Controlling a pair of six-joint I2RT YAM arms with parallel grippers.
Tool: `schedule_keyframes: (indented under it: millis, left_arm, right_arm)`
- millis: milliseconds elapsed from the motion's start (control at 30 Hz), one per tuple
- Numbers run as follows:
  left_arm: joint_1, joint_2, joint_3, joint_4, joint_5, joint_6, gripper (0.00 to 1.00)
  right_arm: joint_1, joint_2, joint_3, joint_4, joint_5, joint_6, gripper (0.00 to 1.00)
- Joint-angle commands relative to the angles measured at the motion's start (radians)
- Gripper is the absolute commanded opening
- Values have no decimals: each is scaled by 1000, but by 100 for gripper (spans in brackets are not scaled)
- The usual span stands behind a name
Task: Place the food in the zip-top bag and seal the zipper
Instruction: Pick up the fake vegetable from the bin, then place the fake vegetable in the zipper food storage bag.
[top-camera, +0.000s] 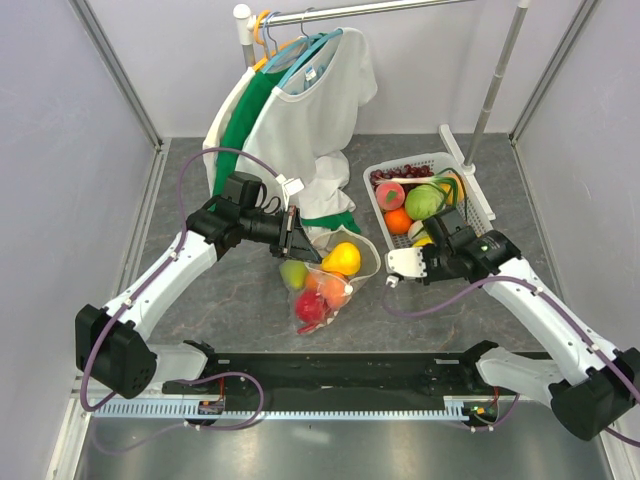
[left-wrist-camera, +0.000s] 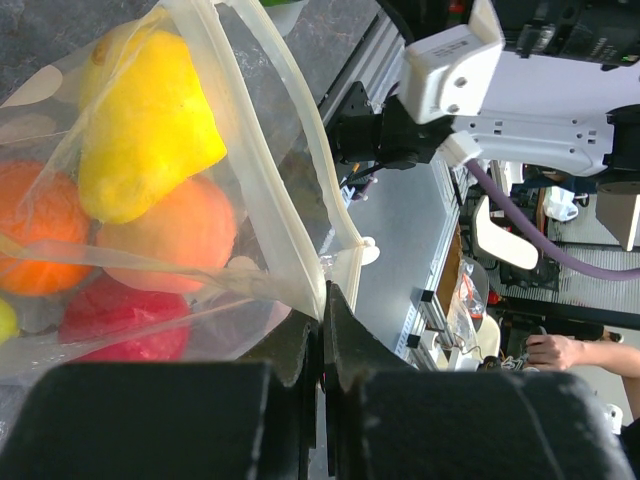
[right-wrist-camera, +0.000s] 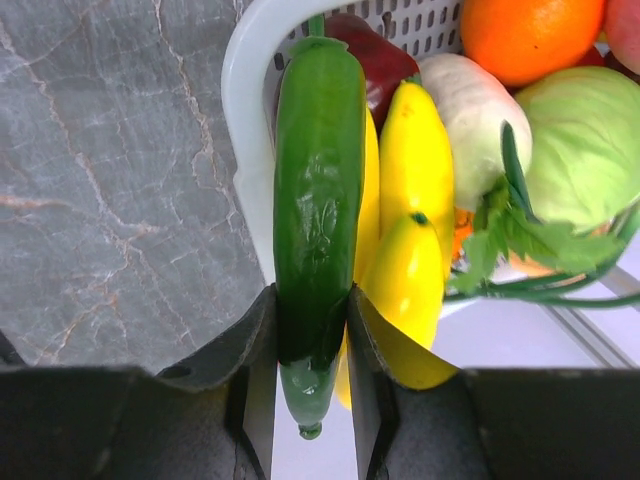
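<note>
The dotted zip-top bag (top-camera: 325, 290) lies mid-table holding food: a yellow fruit (left-wrist-camera: 150, 130), an orange peach (left-wrist-camera: 185, 225) and a red piece (left-wrist-camera: 120, 315). My left gripper (left-wrist-camera: 323, 310) is shut on the bag's mouth edge, pinching the pale zipper strip (left-wrist-camera: 300, 140) and holding the mouth up and open. My right gripper (right-wrist-camera: 312, 320) is at the near corner of the white basket (right-wrist-camera: 245, 120), with both jaws pressed against the sides of a long green cucumber (right-wrist-camera: 318, 200) that leans over the basket rim. In the top view the right gripper (top-camera: 428, 238) sits at the basket's front edge.
The basket (top-camera: 480, 200) also holds yellow pieces (right-wrist-camera: 415, 170), a green cabbage (right-wrist-camera: 580, 130), an orange (right-wrist-camera: 520, 35) and a dark red fruit. White and green garments (top-camera: 300, 110) hang from a rack at the back, just behind the bag. Grey side walls enclose the table.
</note>
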Motion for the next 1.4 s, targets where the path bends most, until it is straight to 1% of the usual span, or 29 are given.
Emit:
schedule_keyframes:
  millis: [0,167,333,367,433,567,667,833,1033,1233,1300,1367]
  left_arm:
    - [7,-23,0,34,36,-19,2]
    - [7,-17,3,34,37,-16,2]
    - [7,-11,1,34,34,-11,2]
    - [7,-11,1,36,34,-10,2]
    - [6,-13,4,34,37,-10,2]
    - [6,-14,4,34,39,-5,2]
    - [6,-20,4,34,39,4,2]
    - [6,-35,0,31,40,21,2]
    - [6,-36,-11,34,46,30,2]
    - [6,-32,-3,36,60,30,2]
    - [6,-36,-6,36,65,32,2]
    - [6,-40,-11,37,66,33,2]
  right_arm:
    - [4,-33,120,-64,-42,58,0]
    - [4,-22,284,-133,-115,157,0]
    - [4,25,444,-195,-238,306,0]
    - [4,47,494,-207,-294,349,0]
    - [5,70,538,-251,-350,380,0]
    - [11,194,654,-345,-486,446,0]
    - [31,275,706,-416,-542,461,0]
    - [128,347,740,-414,-497,475,0]
    - [189,475,817,-414,-477,510,0]
    - [200,614,881,-414,-528,592,0]
    - [205,639,903,-414,-557,613,0]
    - [206,682,946,-408,-580,651,0]
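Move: The right gripper already pinches the green zucchini at the bin's near edge. The open bag mouth lies about 23 cm to its left, roughly 1 cm ahead and 3 cm higher. The yellow pear just inside the bag is some 25 cm left, 1 cm ahead and 3 cm lower. The bin's middle is about 13 cm straight ahead, 4 cm down. From the left gripper, the bag mouth is roughly 8 cm right and 4 cm ahead, 2 cm lower. Keep the right grip on the zucchini and raise it about 13 cm clear of the bin, then swing it some 20 cm left to the bag, lowering it about 7 cm on the way. Tip the fingers leftward and take out their forward lean, so that the zucchini's far end leads into the mouth. Hold the bag's rim still with the left gripper. ##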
